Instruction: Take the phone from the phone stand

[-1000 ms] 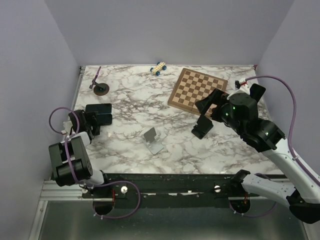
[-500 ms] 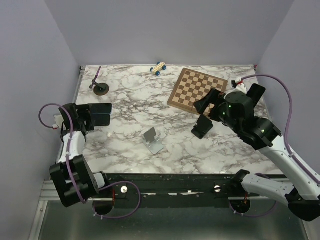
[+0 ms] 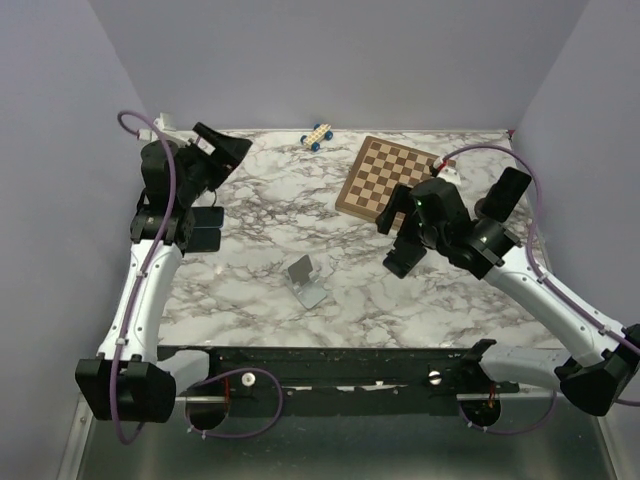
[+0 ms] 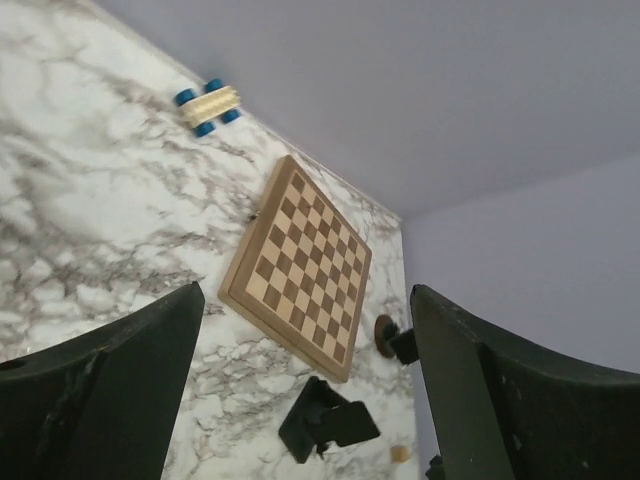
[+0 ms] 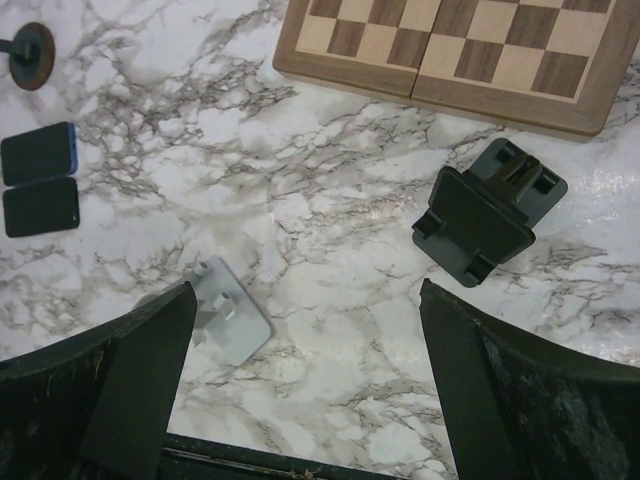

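Two dark phones (image 3: 199, 227) lie flat side by side on the marble at the left; they also show in the right wrist view (image 5: 40, 180). A silver phone stand (image 3: 307, 281) (image 5: 226, 312) stands empty in the middle. A black phone stand (image 3: 404, 258) (image 5: 487, 211) (image 4: 326, 424) stands right of it, with no phone that I can see. My left gripper (image 3: 222, 155) (image 4: 305, 290) is open and empty, raised high above the back left. My right gripper (image 3: 400, 222) (image 5: 307, 285) is open and empty, above the marble between the two stands.
A wooden chessboard (image 3: 392, 177) lies at the back right. A toy car (image 3: 317, 136) sits at the back edge. A brown disc with a stick (image 5: 30, 55) stands at the back left. Walls close in the table on three sides.
My left arm has lifted from low beside the phones to high over the back left, jaws open. My right gripper has shifted a little left. The phones and stands have not moved.
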Action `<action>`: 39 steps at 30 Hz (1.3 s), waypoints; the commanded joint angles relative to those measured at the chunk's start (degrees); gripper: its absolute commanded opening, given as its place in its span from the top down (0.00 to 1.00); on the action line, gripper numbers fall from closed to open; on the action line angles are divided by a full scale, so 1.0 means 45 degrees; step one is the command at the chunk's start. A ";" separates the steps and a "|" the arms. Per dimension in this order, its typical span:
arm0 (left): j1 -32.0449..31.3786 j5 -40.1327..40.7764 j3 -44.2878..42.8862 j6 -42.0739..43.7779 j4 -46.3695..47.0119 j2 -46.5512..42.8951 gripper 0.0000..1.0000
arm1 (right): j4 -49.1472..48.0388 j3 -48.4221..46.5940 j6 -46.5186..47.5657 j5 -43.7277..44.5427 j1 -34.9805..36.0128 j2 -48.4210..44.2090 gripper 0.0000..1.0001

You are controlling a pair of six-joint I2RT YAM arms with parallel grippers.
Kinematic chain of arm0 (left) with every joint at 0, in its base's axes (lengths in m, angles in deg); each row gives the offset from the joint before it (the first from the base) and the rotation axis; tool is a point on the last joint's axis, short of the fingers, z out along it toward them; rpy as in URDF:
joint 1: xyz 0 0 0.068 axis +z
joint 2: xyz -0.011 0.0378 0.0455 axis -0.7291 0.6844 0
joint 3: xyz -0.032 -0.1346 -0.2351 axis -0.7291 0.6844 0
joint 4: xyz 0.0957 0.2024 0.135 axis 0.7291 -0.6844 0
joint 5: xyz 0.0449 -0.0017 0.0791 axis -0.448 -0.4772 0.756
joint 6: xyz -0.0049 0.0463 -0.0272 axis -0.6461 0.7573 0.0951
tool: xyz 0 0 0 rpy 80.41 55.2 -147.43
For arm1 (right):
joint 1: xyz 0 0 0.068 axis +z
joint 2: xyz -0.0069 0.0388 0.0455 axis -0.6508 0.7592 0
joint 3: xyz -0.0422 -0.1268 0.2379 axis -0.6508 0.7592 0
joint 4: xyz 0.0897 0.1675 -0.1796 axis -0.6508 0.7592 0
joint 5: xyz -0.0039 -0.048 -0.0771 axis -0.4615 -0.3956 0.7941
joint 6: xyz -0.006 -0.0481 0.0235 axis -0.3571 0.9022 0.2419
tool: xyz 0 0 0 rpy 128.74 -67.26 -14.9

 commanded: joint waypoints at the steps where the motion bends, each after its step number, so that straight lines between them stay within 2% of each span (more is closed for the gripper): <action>1: -0.1365 -0.1472 -0.1049 0.4223 -0.0774 0.0295 0.09 | 0.0738 0.0151 -0.0118 0.0708 0.0063 0.0330 0.00; 3: -0.1339 -0.2482 -0.0201 0.4030 0.0432 -0.0120 0.08 | 0.1065 -0.0203 0.0050 0.1642 0.0063 0.0714 0.00; 7: -0.1562 -0.2812 0.0380 0.4112 0.1158 -0.0692 0.08 | 0.0629 -0.0687 0.0801 0.2641 -0.0308 0.1672 0.00; 11: -0.1564 -0.3040 0.0284 0.4091 0.1043 -0.0822 0.08 | -0.0903 -0.0977 0.1640 0.1572 -0.2198 0.2289 0.00; 15: -0.1584 -0.3564 0.0391 0.3815 0.1361 -0.0832 0.08 | -0.1721 -0.1457 0.2086 0.3086 -0.3828 0.2930 0.00; 16: -0.1583 -0.3552 0.0399 0.3765 0.1333 -0.0852 0.08 | -0.1755 -0.1589 0.1807 0.2770 -0.4517 0.3043 0.00; 19: -0.1671 -0.3474 0.0475 0.3683 0.1268 -0.0912 0.08 | -0.2763 -0.1366 0.1309 -0.0550 -0.7694 0.3142 0.00; 20: -0.1693 -0.3554 0.0436 0.3683 0.1243 -0.0924 0.08 | -0.3028 -0.1403 0.1464 -0.0589 -0.8258 0.3246 0.00; 26: -0.1730 -0.4163 0.0726 0.2981 0.1847 -0.1319 0.08 | -0.3052 -0.2703 0.4717 0.3312 -0.8488 0.4810 0.00; 27: -0.1772 -0.4146 0.0810 0.2881 0.1935 -0.1393 0.08 | -0.2917 -0.2883 0.5052 0.3485 -0.8630 0.5123 0.00; 33: -0.1992 -0.4268 0.0884 0.2866 0.2123 -0.1401 0.08 | -0.2551 -0.4024 0.5985 0.1782 -1.0308 0.6724 0.00; 39: -0.2013 -0.4304 0.0906 0.2863 0.2139 -0.1445 0.08 | -0.1970 -0.4802 0.6611 0.1100 -1.0838 0.7865 0.00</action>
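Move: The phone still propped on the round-based stand at the table's right side lies about 34 cm to the right hand's right, 18 cm ahead and some 14 cm below. The empty black stand is roughly 8 cm right, 4 cm ahead and 20 cm below this hand, and the chessboard's middle 7 cm right, 26 cm ahead and 23 cm below. From the left hand, that phone is roughly 72 cm right, 8 cm ahead and 20 cm lower. The right hand, empty and wide open, leaves the emptied black stand and sweeps about 33 cm right and 17 cm forward, over the chessboard's near right corner towards the propped phone, dipping 5 cm in all while it turns some 40 degrees clockwise and rolls its left side down, to come close above the phone's top edge with no touch to be seen. Meanwhile the open left hand draws right and back and rises a little, swinging clockwise, away from the two phones laid flat on the left. ##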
